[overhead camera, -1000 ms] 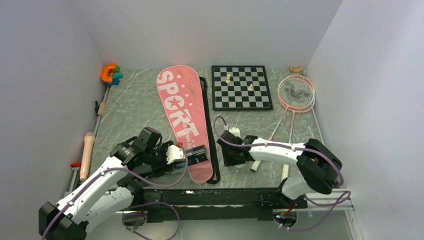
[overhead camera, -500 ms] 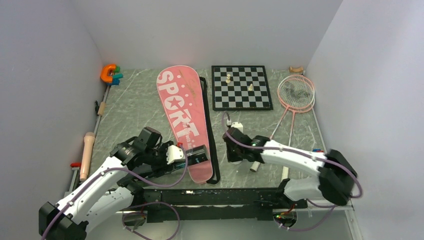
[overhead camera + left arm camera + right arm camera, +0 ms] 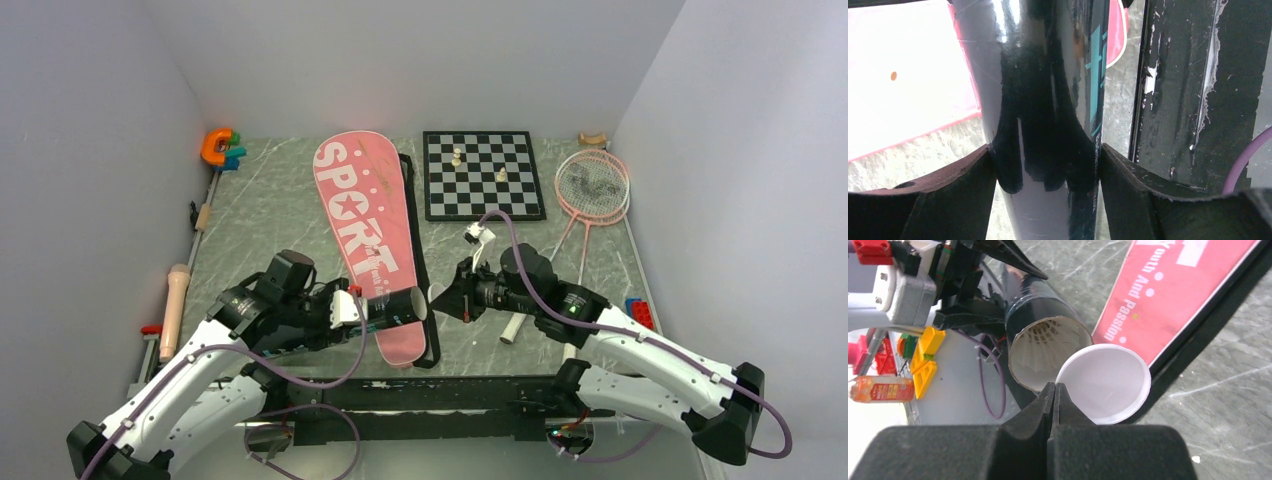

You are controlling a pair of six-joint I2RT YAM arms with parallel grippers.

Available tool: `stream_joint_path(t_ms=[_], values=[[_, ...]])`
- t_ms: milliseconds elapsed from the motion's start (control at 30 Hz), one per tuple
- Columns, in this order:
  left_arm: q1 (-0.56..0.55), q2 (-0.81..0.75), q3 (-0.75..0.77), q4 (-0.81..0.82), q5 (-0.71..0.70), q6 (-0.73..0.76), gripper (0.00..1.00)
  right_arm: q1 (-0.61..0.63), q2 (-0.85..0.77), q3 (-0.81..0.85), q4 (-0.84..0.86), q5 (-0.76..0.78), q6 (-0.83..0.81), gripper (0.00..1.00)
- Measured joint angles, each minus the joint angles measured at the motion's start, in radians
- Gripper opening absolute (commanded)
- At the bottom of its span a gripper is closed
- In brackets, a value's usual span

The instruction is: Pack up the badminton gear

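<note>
My left gripper [image 3: 375, 312] [image 3: 1048, 160] is shut on the long black tube [image 3: 398, 307] [image 3: 1048, 90], one finger on each side, and holds it level over the near end of the pink "SPORT" bag [image 3: 362, 215]. The tube's open mouth [image 3: 1048, 357] faces right, and a white feather shuttlecock [image 3: 1045, 337] shows inside. My right gripper [image 3: 452, 298] [image 3: 1054, 387] is shut on the rim of a round white lid [image 3: 1104, 384], held right beside the mouth. Two pink-framed rackets [image 3: 592, 185] lie at the far right.
A chessboard [image 3: 483, 175] with pale pieces lies at the back, and an orange C-shaped toy [image 3: 216, 146] sits in the back left corner. The bag's black strap [image 3: 422, 270] runs along its right side. A wooden handle [image 3: 176, 310] lies at the left edge; small bricks [image 3: 640, 312] sit at the right.
My right gripper shut on the white lid down on the table, lifted it and swung it left to the tube's mouth. The left arm raised the tube's open end slightly.
</note>
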Motion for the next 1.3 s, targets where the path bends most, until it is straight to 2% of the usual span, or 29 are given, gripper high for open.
stream_joint_path(t_ms=[267,1233,1267,1300], values=[[0.000,0.005,0.014,-0.001,0.018,0.001,0.30,0.000,-0.032,-0.011,0.093,-0.084,-0.008,0.00],[0.000,0.002,0.043,-0.008,0.026,-0.011,0.29,-0.019,0.048,-0.087,0.393,-0.271,0.068,0.00],[0.000,0.002,0.047,-0.013,0.026,-0.013,0.29,-0.027,0.053,-0.092,0.413,-0.291,0.074,0.01],[0.000,0.002,0.052,-0.020,0.026,-0.015,0.29,-0.037,0.063,-0.095,0.441,-0.322,0.084,0.08]])
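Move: The right hand already pinches the white lid by its edge. The open mouth of the shuttlecock tube lies about 4 cm to its left, level with it both forward and in height. On the table some 20 cm below, the SPORT bag's middle is about 22 cm ahead and 18 cm left, and the nearer racket's grip about 5 cm ahead and 19 cm right. From the left hand gripping the tube, the lid is roughly 17 cm right, 4 cm ahead and 8 cm above. Lid meets tube mouth: the right hand, fingers staying shut on its edge, carries it about 4 cm left and as much up, easing back some 2 cm, while the wrist turns about 20 degrees, bringing the dipping fingers nearly level and swinging them counter-clockwise. The left hand keeps its grip and raises the tube about 2 cm. ##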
